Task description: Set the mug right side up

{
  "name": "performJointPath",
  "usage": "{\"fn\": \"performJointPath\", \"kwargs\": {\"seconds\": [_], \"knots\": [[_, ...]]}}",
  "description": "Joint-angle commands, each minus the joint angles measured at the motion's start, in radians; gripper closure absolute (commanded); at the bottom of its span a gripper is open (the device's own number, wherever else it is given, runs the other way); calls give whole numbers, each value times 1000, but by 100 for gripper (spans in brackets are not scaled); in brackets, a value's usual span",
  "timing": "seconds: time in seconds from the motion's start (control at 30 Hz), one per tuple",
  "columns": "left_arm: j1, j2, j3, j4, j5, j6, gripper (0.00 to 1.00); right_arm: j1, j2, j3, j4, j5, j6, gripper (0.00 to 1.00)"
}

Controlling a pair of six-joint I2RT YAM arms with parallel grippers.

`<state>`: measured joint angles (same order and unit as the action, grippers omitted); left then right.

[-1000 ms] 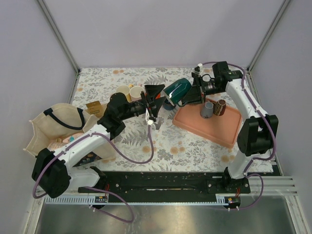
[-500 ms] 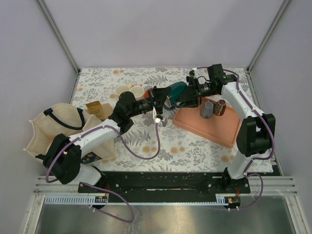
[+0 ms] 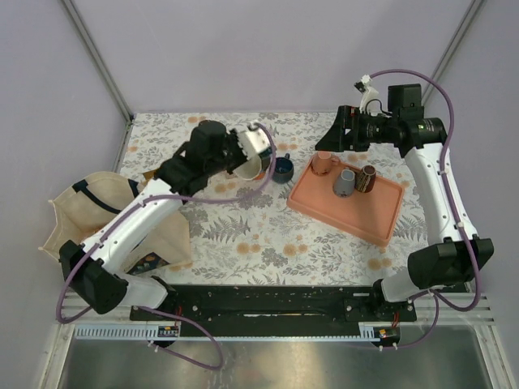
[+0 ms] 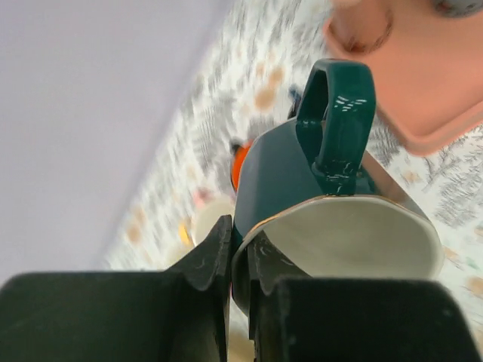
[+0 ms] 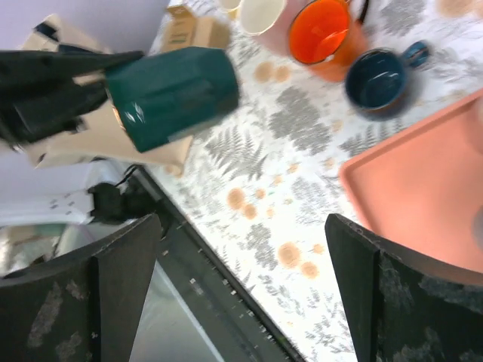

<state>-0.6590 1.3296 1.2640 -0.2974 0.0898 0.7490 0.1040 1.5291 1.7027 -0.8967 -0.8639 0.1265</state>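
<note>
The dark green mug (image 4: 302, 173) with a white inside hangs in the air, tilted on its side with its handle uppermost. My left gripper (image 4: 240, 241) is shut on its rim, one finger inside and one outside. From above, the mug (image 3: 261, 158) and left gripper (image 3: 246, 158) are over the back middle of the table. In the right wrist view the mug (image 5: 172, 94) sits at upper left. My right gripper (image 3: 332, 142) is open, with nothing in it, raised over the tray's far left corner. Its fingers (image 5: 124, 279) stand wide apart.
An orange tray (image 3: 381, 223) on the right holds a pink mug (image 3: 323, 164), a grey cup (image 3: 346, 182) and a brown cup (image 3: 366, 178). A dark blue cup (image 3: 283, 168) sits left of it. An orange-lined mug (image 5: 321, 30) stands nearby. A cloth bag (image 3: 81, 211) lies at the left.
My left gripper shut on the mug's rim and carried it left. My right gripper let go of the mug, opened wide and drew back up to the right.
</note>
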Motion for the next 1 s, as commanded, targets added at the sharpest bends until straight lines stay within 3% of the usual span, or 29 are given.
{"fn": "performJointPath", "kwargs": {"seconds": [0.0, 0.13, 0.23, 0.57, 0.97], "knots": [[129, 62, 153, -541, -217, -616, 100, 8, -44, 37, -44, 250, -100, 1], [269, 132, 112, -748, -162, -879, 100, 8, -92, 14, -34, 261, -91, 0], [334, 152, 77, -769, -177, -967, 100, 8, -109, 15, -47, 250, -94, 1], [423, 325, 187, -743, -268, -1013, 100, 8, -121, -8, -65, 230, -83, 1], [449, 405, 178, -645, -217, -941, 100, 8, -144, -32, -85, 244, -117, 0]]}}
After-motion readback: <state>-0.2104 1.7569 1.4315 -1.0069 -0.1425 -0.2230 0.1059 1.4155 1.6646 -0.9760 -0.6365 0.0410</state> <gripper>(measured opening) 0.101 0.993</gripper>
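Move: The left hand already holds the green mug by its rim, lying on its side in the air. It is taken to the clear table about 16 cm left, 3 cm back and 29 cm below. Some 12 cm beyond that spot stands the yellow mug; the pink mug stands about 8 cm left and 9 cm ahead of the hand. The scouring-pad box lies 26 cm left. From the right hand, the spot lies roughly 34 cm left and 5 cm back. Keeping its pinch on the green mug's rim, the left hand swings about 20 cm left and equally far down, towards the clear table on the near side of the yellow mug. It draws back some 7 cm, then comes forward again, turning counter-clockwise and tipping until the fingers point nearly straight down. The right hand, already empty and open, drifts about 3 cm right, away from the mug. ##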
